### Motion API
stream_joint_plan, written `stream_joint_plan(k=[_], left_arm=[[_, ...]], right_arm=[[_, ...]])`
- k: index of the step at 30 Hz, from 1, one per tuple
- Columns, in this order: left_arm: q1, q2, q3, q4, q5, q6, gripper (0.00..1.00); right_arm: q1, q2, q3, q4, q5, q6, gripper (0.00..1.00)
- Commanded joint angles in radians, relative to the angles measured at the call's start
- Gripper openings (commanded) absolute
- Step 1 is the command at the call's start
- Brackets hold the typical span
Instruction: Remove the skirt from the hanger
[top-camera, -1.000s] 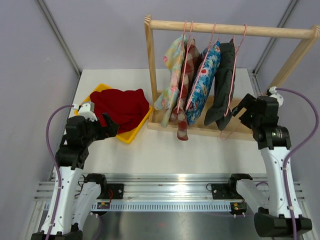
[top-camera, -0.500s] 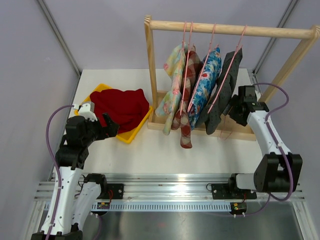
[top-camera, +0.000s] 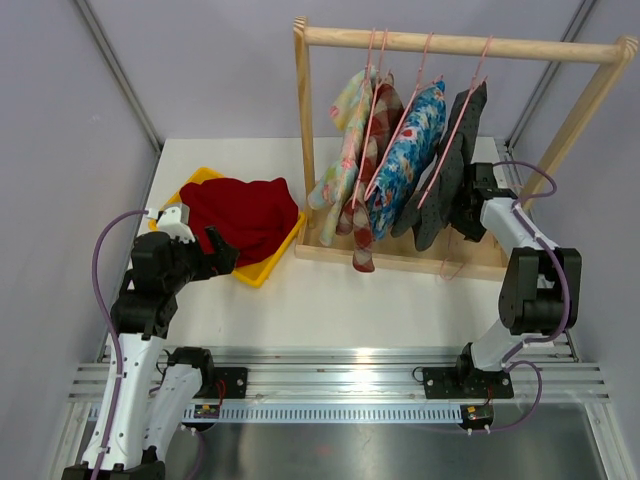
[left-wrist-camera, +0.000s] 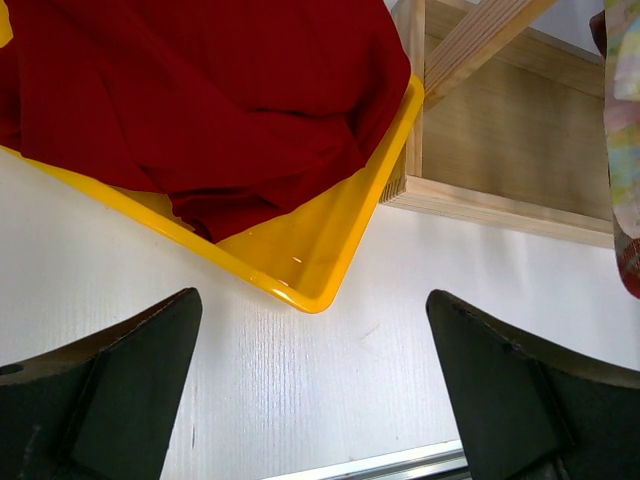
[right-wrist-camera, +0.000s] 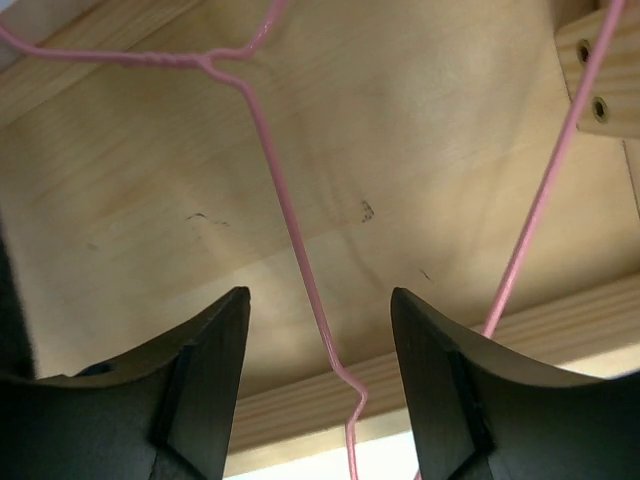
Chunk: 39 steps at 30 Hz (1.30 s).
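Note:
Several skirts hang on pink wire hangers from the wooden rack's bar. The rightmost is a dark grey skirt on its hanger. My right gripper is pressed in beside this skirt's lower right edge. In the right wrist view the right gripper stands open, with a loose hanger's wire seen below between its jaws and touching neither. My left gripper hangs open over the table by the yellow tray; in its wrist view the left gripper holds nothing.
A yellow tray holding a red cloth sits at the left, against the rack's wooden base. Blue floral, red plaid and pastel floral skirts hang left of the dark one.
My right arm has reached in beside the dark skirt and its jaws have narrowed. The hanging skirts have swung and tilted. The left arm has not moved.

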Motion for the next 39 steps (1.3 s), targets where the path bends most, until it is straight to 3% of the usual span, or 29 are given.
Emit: stream_joint_plan(k=[1,6,9,11,12,13,22,24,26,31,39], left_arm=[[-0.002,-0.011,-0.001,0.054,0.036,0.012,0.99],[-0.002,-0.010,-0.001,0.054,0.035,0.012,0.99],[-0.002,-0.011,-0.001,0.054,0.036,0.012,0.99],[-0.002,-0.011,-0.001,0.054,0.035,0.012,0.99],[-0.002,-0.014,-0.003,0.055,0.035,0.012,0.99],[-0.002,-0.013,-0.003,0.054,0.036,0.012,0.99],[-0.002,-0.022,-0.003,0.054,0.031,0.012,0.99],[-0.002,-0.022,-0.004,0.052,0.031,0.012,0.99],[-0.002,-0.022,-0.001,0.054,0.028,0.012,0.99],[-0.002,-0.022,-0.003,0.052,0.027,0.014,0.99],[-0.002,-0.028,-0.001,0.054,0.022,0.014,0.99]], right_arm=[[-0.013,0.045,0.027,0.054,-0.003,-0.010,0.65],[-0.013,0.077,0.009,0.074,-0.015,-0.002,0.56],[-0.013,0.087,0.003,0.087,-0.021,-0.003,0.41],[-0.013,0.093,0.004,0.084,-0.027,-0.008,0.39],[-0.013,0.097,-0.002,0.088,-0.027,-0.008,0.29],[-0.013,0.097,-0.002,0.093,-0.039,-0.010,0.26],[-0.013,0.102,-0.022,0.094,-0.050,-0.019,0.26],[-0.013,0.101,-0.019,0.093,-0.052,-0.020,0.09],[-0.013,0.099,-0.016,0.088,-0.053,-0.025,0.00],[-0.013,0.026,-0.002,0.053,-0.078,-0.020,0.00],[-0.013,-0.365,0.010,-0.063,0.019,0.017,0.00]])
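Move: The fallen pink hanger leans in the wooden tray beneath the right hand; its nearer shoulder wire runs between the open fingers, about 1 cm ahead, 1 cm left and 3 cm below. The grey garment hangs some 7 cm left, 2 cm ahead and 15 cm above; the tray's front rail is about 6 cm back and 4 cm lower, and the rack's right foot 9 cm right and 4 cm ahead. From the left hand, the wire lies about 54 cm right, 15 cm ahead and 17 cm below. Down about 3 cm into the tray, easing slightly forward and left, the right hand closes its part-open fingers in stages until the tips pinch the hanger's shoulder wire. Holding the wire, it then climbs faster and faster, some 9 cm up beside the grey garment, the fingers tipping roughly 10 degrees outward as it draws back a little. ##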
